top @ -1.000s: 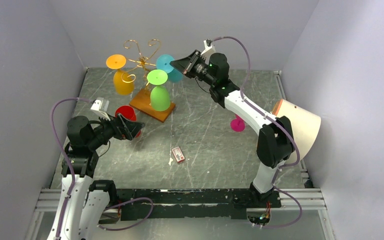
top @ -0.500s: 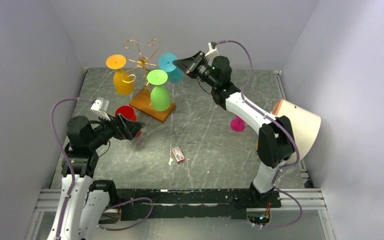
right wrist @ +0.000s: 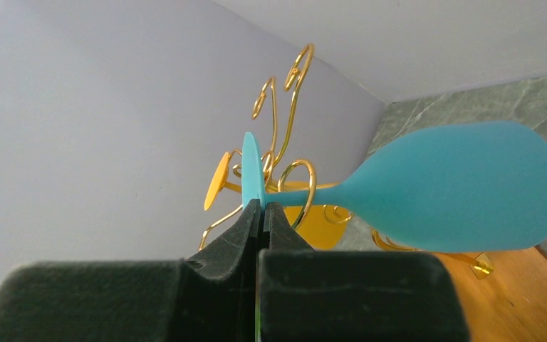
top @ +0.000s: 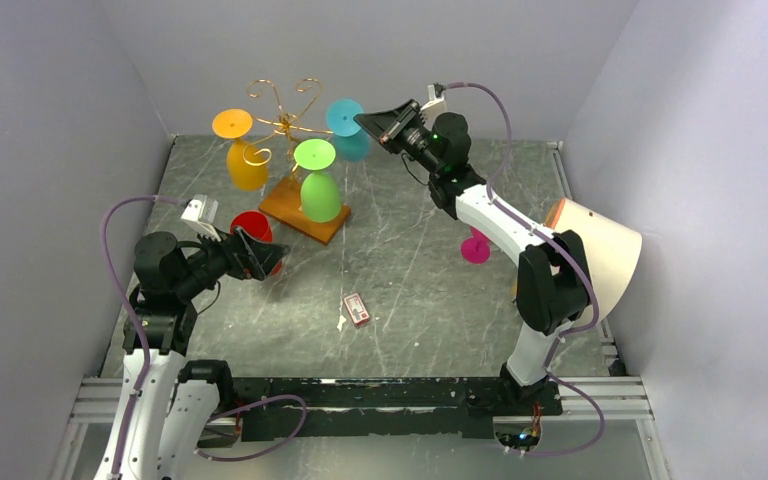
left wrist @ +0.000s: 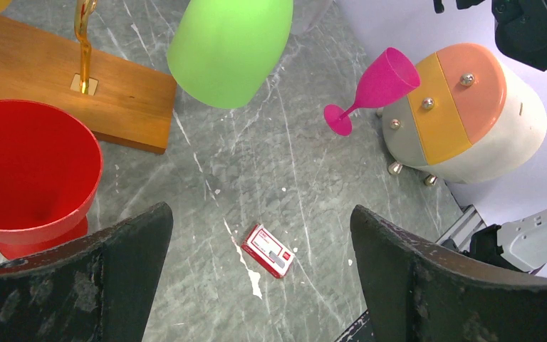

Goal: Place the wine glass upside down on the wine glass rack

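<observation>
My right gripper (top: 368, 123) (right wrist: 262, 208) is shut on the edge of the round foot of a teal wine glass (top: 352, 146) (right wrist: 456, 185). It holds the glass upside down beside the right side of the wine glass rack (top: 282, 112) (right wrist: 292, 92). The teal stem crosses one gold curl; I cannot tell whether they touch. A yellow glass (top: 245, 160) and a green glass (top: 318, 190) (left wrist: 228, 50) hang upside down on the rack. My left gripper (top: 265, 255) (left wrist: 260, 221) is open and holds nothing, next to an upright red glass (top: 250, 225) (left wrist: 28, 171).
The rack's wooden base (top: 305, 218) (left wrist: 57, 92) sits at the back left. A pink glass (top: 475, 247) (left wrist: 370, 85) stands by a white and orange rounded object (top: 600, 250) (left wrist: 463, 114) at the right. A small red box (top: 357, 308) (left wrist: 267, 251) lies mid-table.
My right gripper has carried the teal glass a little to the right, away from the rack's centre. The left arm has not moved.
</observation>
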You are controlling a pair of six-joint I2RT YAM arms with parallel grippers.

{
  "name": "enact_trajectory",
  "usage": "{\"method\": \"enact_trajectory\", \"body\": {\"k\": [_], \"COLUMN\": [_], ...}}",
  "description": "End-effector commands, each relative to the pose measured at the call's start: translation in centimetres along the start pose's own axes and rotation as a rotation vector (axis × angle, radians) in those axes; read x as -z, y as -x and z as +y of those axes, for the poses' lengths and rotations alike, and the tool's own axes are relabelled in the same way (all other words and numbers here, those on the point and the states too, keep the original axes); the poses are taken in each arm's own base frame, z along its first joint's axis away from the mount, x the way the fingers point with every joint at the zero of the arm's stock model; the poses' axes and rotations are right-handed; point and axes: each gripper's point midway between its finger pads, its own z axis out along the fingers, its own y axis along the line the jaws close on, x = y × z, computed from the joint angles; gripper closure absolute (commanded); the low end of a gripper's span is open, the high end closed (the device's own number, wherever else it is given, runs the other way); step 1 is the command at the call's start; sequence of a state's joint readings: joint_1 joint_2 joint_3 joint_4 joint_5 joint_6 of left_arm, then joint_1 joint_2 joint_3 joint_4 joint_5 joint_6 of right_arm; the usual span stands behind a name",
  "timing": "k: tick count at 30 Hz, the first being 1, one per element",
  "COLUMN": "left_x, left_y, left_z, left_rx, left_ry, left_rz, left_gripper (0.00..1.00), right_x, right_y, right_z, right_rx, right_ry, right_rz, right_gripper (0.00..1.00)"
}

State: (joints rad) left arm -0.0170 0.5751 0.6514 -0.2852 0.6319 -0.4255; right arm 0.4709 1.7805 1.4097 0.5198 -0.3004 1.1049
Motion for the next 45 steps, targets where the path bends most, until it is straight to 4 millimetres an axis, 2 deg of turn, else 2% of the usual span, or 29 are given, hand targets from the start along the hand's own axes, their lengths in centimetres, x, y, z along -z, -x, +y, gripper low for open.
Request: {"method": "enact_trajectory", "body": {"k": [1,5,16,21,24,28,32,35,36,37,45], "left_x": [0.2,0.2,0.0,-0.1,0.0,0.2,0.7,1.1,1.2,1.4,2.5], "left_y": [0.5,0.5,0.3,0.3,0.5,0.8,1.4,1.4,1.5,1.5,0.8], "left_z": [-0.4,-0.3,0.2,0.9,1.5,2.8,4.6,5.8,6.2,6.7,11.5], "left_rx": [-0.028,-0.027,-0.013,-0.001,0.005,0.027,0.071,0.126,0.146,0.171,0.427], "left_ry": [-0.005,-0.002,0.019,0.057,0.099,0.182,0.306,0.384,0.413,0.445,0.741], "left_rz": [-0.016,-0.014,-0.008,-0.002,-0.005,-0.019,-0.055,-0.082,-0.092,-0.100,-0.188], "left_gripper": [0.02,0.02,0.02,0.02,0.02,0.02,0.02,0.02,0.02,0.02,0.02], "right_x": [-0.1,-0.1,-0.9,-0.8,-0.4,0.9,2.9,4.8,5.4,6.0,10.1], "right_y": [0.9,1.0,0.5,0.5,0.7,0.9,1.5,1.7,1.8,1.7,1.0], "right_z": [0.2,-0.4,-2.0,-2.1,-2.2,-1.9,-1.1,-1.2,-1.0,-1.0,-0.2], "right_rx": [-0.013,-0.031,-0.043,-0.035,-0.030,-0.016,0.021,0.038,0.045,0.054,0.264], "right_ry": [0.025,0.013,-0.017,-0.022,-0.028,-0.018,-0.021,-0.018,-0.011,-0.010,-0.077], "right_rz": [-0.033,-0.041,-0.017,-0.014,-0.015,-0.010,-0.022,-0.034,-0.034,-0.028,0.038], "right_gripper": [1.00,0.93,0.84,0.76,0.67,0.54,0.30,0.23,0.15,0.02,0.00]}}
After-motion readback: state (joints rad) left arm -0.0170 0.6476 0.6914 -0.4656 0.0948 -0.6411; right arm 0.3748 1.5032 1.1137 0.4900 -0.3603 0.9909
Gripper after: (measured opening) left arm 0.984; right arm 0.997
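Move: The blue glass hangs upside down, pinched by its foot's rim in the right hand; the rack's right-hand curl, where it goes, is about 3 cm left, 1 cm ahead and 2 cm below that hand. The rack's hub lies some 12 cm left and 1 cm back, the green glass 8 cm back, 7 cm left and 8 cm lower. From the left hand the red glass stands roughly 15 cm ahead, 7 cm left, 17 cm down; the green glass 14 cm ahead, 8 cm right, slightly higher. The blue glass is lowered about 2 cm and eased slightly forward by the right hand to rest its foot on the curl; the fingers open fully and back off the rim, dipping briefly, then withdrawing right and back. Meanwhile the empty, open left hand swings left, down and forward towards the red glass, turning some 30 degrees counter-clockwise and tipping down. ##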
